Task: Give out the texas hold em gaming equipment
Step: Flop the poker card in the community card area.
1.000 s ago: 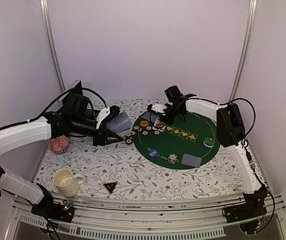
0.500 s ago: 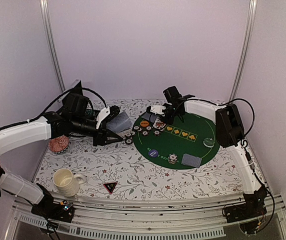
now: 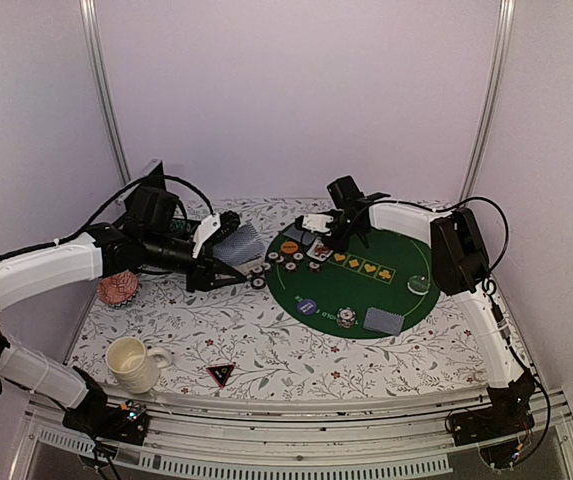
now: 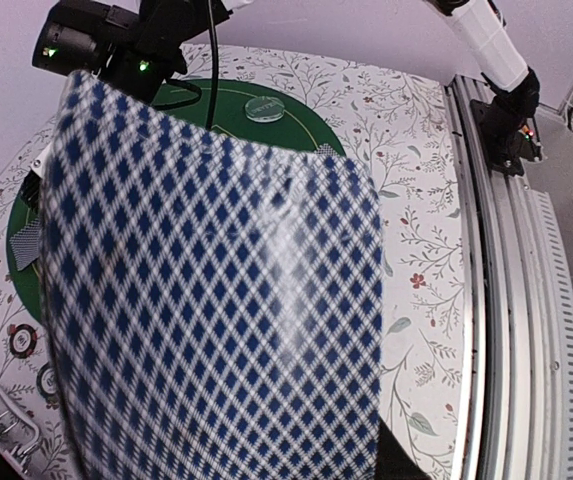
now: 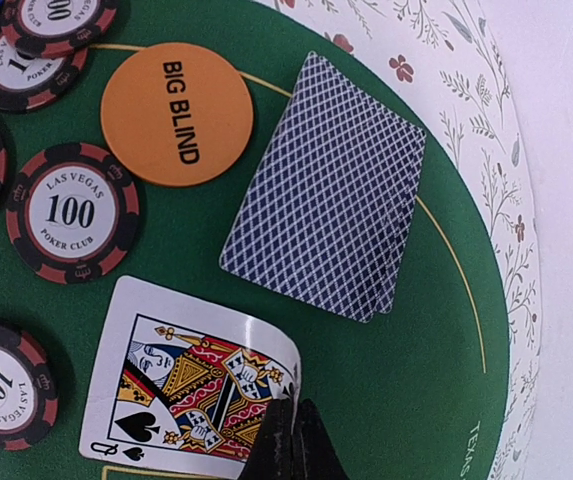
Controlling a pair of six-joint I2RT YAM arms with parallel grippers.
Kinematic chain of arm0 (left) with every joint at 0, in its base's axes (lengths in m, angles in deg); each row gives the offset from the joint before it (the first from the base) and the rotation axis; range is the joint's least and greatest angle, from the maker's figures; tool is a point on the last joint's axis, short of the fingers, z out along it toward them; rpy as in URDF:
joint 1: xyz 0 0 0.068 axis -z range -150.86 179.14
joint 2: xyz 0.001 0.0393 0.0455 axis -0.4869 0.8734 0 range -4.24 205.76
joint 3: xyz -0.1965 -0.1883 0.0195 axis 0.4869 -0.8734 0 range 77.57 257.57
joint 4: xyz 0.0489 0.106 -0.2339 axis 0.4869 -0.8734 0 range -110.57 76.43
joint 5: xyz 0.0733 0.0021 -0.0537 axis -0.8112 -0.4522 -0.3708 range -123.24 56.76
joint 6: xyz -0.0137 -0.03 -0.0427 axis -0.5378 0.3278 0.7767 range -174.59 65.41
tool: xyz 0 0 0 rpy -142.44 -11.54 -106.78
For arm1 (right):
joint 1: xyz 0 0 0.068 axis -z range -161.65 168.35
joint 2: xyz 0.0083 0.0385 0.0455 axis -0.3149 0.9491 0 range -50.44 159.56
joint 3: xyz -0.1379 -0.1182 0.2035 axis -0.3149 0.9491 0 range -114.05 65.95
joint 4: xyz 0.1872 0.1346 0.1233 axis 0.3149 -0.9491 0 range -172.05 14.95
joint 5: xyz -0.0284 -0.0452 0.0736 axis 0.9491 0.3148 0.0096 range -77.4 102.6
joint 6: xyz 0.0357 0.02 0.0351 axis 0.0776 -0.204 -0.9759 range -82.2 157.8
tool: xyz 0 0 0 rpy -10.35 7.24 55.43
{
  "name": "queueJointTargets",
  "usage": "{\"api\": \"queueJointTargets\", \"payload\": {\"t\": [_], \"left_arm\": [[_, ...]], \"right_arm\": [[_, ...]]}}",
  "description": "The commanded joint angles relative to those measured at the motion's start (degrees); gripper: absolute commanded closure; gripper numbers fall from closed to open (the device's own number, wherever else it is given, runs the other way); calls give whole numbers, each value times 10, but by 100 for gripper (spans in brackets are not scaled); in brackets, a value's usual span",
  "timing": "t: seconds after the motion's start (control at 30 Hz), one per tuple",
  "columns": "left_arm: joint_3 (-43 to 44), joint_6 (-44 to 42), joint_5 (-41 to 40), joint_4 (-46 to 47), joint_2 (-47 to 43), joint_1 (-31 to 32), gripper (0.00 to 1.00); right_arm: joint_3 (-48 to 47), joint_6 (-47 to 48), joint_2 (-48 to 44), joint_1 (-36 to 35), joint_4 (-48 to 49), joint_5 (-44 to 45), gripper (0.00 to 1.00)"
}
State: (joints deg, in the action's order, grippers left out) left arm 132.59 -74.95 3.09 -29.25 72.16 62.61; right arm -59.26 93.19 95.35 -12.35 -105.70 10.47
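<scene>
My left gripper (image 3: 228, 250) hovers over the table's left side, shut on a stack of blue-backed playing cards (image 3: 243, 243). That stack (image 4: 216, 300) fills the left wrist view and hides the fingers. My right gripper (image 5: 296, 440) is shut on the corner of a face-up queen of spades (image 5: 191, 380), held low over the green mat (image 5: 436, 330). Beside it lie face-down cards (image 5: 326, 185), an orange BIG BLIND button (image 5: 176, 112) and poker chips (image 5: 73, 212). A blue button (image 3: 308, 306), a chip stack (image 3: 346, 318) and more face-down cards (image 3: 384, 320) rest near the mat's front.
A cream mug (image 3: 131, 363) stands front left, with a pink patterned dish (image 3: 118, 290) behind it. A black triangular marker (image 3: 220, 374) lies near the front edge. A clear disc (image 3: 419, 284) sits on the mat's right side. Loose chips (image 3: 258, 282) lie left of the mat.
The right gripper has shifted slightly over the mat with the queen card still pinched. The left arm and its cards have stayed put.
</scene>
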Motion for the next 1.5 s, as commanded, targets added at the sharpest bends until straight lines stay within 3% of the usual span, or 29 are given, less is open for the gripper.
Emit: {"api": "queueJointTargets", "payload": {"t": [0.0, 0.27, 0.4, 0.73, 0.93, 1.0, 1.13, 1.27, 1.37, 1.47], "left_arm": [[-4, -6, 0, 13, -15, -2, 81], [-4, -6, -1, 13, -14, -2, 81], [-4, -7, -1, 13, -16, -2, 81], [-4, -7, -1, 13, -19, -2, 81], [-4, -8, -1, 14, -18, -2, 81], [-5, -9, -2, 14, -18, -2, 81], [-6, -14, -4, 13, -19, -2, 81], [-7, -15, -14, 13, -16, -2, 81], [-6, -15, -16, 13, -14, -2, 81], [-5, -16, -22, 12, -9, -2, 81]], "right_arm": [[10, 6, 25, -2, 4, 1, 99], [12, 5, 27, -3, 8, 2, 95], [26, 6, 20, -5, 20, 14, 70], [38, -3, -5, -6, 58, 58, 47], [59, -55, -73, -7, 105, 54, 17], [84, -101, -119, -8, 133, 56, 1], [120, -234, -226, -10, 148, -6, 1], [187, -420, -339, -12, 167, -179, 1], [258, -572, -390, -34, 224, -288, 1], [290, -643, -406, -84, 235, -315, 1]]}}
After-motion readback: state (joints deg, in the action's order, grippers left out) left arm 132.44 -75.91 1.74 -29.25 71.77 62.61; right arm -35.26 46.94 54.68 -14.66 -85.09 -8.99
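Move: Just behind the right fingertips, which still pinch the far end of the face-up queen, lies the leftmost community slot: about 4 cm back, 1 cm left and 2 cm below. The face-down cards are some 7 cm left and 2 cm farther out, the orange big blind about 10 cm left and 3 cm back, the nearest 100 chip 9 cm back and 3 cm left. From the deck-holding left hand the slot lies roughly 25 cm ahead, 18 cm right and 19 cm below. Sinking about 1 cm to the felt, the right hand opens its shut fingers, lets go of the queen's far end while easing slightly forward past it, then spreads them wide. It shoots up some 30 cm away from the card and draws back about 11 cm, rolling some 55 degrees until the fingers swing up towards the robot's left. ##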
